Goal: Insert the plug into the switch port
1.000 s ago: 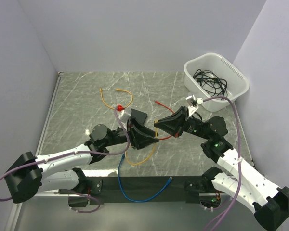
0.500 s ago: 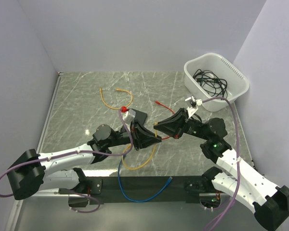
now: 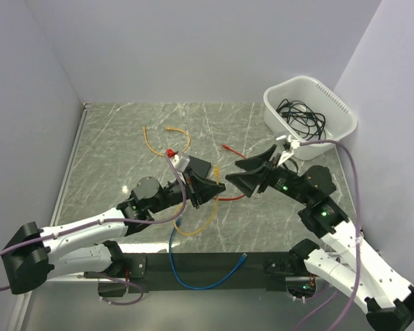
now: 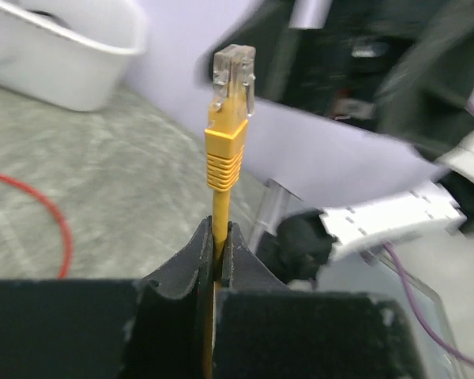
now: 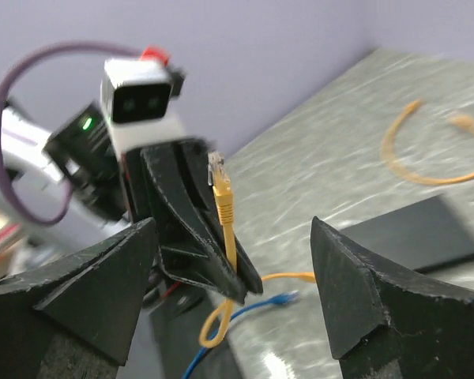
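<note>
My left gripper is shut on a yellow cable just below its boot. The clear plug stands straight up above the fingertips. In the right wrist view, the same plug sticks out of the left gripper. My right gripper is open wide in front of it, and neither finger touches the cable. From above, the two grippers face each other at mid-table. The switch, a flat black box, lies on the table just behind the left gripper, partly hidden by it.
A white tub with black cables stands at the back right. A second yellow cable lies behind the switch, and a red cable to the right of it. The held cable loops down to the table. A blue cable hangs over the near edge.
My left gripper has closed on the yellow cable below the plug. The right gripper, shut on the cable before, has opened, let go and drawn back to the right.
</note>
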Available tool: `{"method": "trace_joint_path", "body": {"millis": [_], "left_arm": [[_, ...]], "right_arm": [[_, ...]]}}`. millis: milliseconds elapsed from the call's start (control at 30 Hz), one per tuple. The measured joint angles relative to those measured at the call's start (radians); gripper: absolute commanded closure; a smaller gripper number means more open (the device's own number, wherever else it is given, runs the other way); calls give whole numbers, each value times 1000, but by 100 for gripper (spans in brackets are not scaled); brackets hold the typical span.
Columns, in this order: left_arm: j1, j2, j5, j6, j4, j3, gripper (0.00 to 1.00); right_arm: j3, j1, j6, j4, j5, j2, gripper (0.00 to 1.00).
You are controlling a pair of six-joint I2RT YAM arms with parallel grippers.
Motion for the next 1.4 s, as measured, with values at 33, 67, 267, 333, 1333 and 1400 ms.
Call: {"method": "trace_joint_path", "body": {"millis": [33,67,267,333,1333,1400], "left_arm": [[-3,-14,-38,10,-34,7,99],[-10,-22,-76,18,-62,17,99],[-103,-2,-330,77,-227,119,100],[-127,17,-392,89,-256,137,99],[-217,153,-693,90,-420,260,99],[-218,153,-693,90,-420,260,99]], "right_arm": [[22,0,-15,-33,32,-13,15],[45,0,-35,-74,70,-28,17],[175,0,-94,-280,250,-50,39],[196,0,-99,-314,278,-32,45],[257,323,-114,-452,691,203,52],[257,325,-114,-451,704,209,53]]}}
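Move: The yellow plug stands up out of the shut left fingers, about 4 cm above and 2 cm ahead of their tips. From the open right gripper it lies about 5 cm to the left, 1 cm ahead and 1 cm lower. The black switch lies on the table some 24 cm ahead of the left hand, 6 cm to its left and 27 cm below; the red plug lies about 9 cm farther out than the switch and 10 cm to its right. Keep the left fingers pinched on the yellow cable, carry it about 5 cm forward and then down some 3 cm, turning counter-clockwise. Swing the right gripper rightward and up, then forward, down and back left towards the plug, ending about 4 cm farther forward and 4 cm lower, turned some 20 degrees clockwise. Meanwhile close its fingers to about half open, ready around the boot, without gripping. ##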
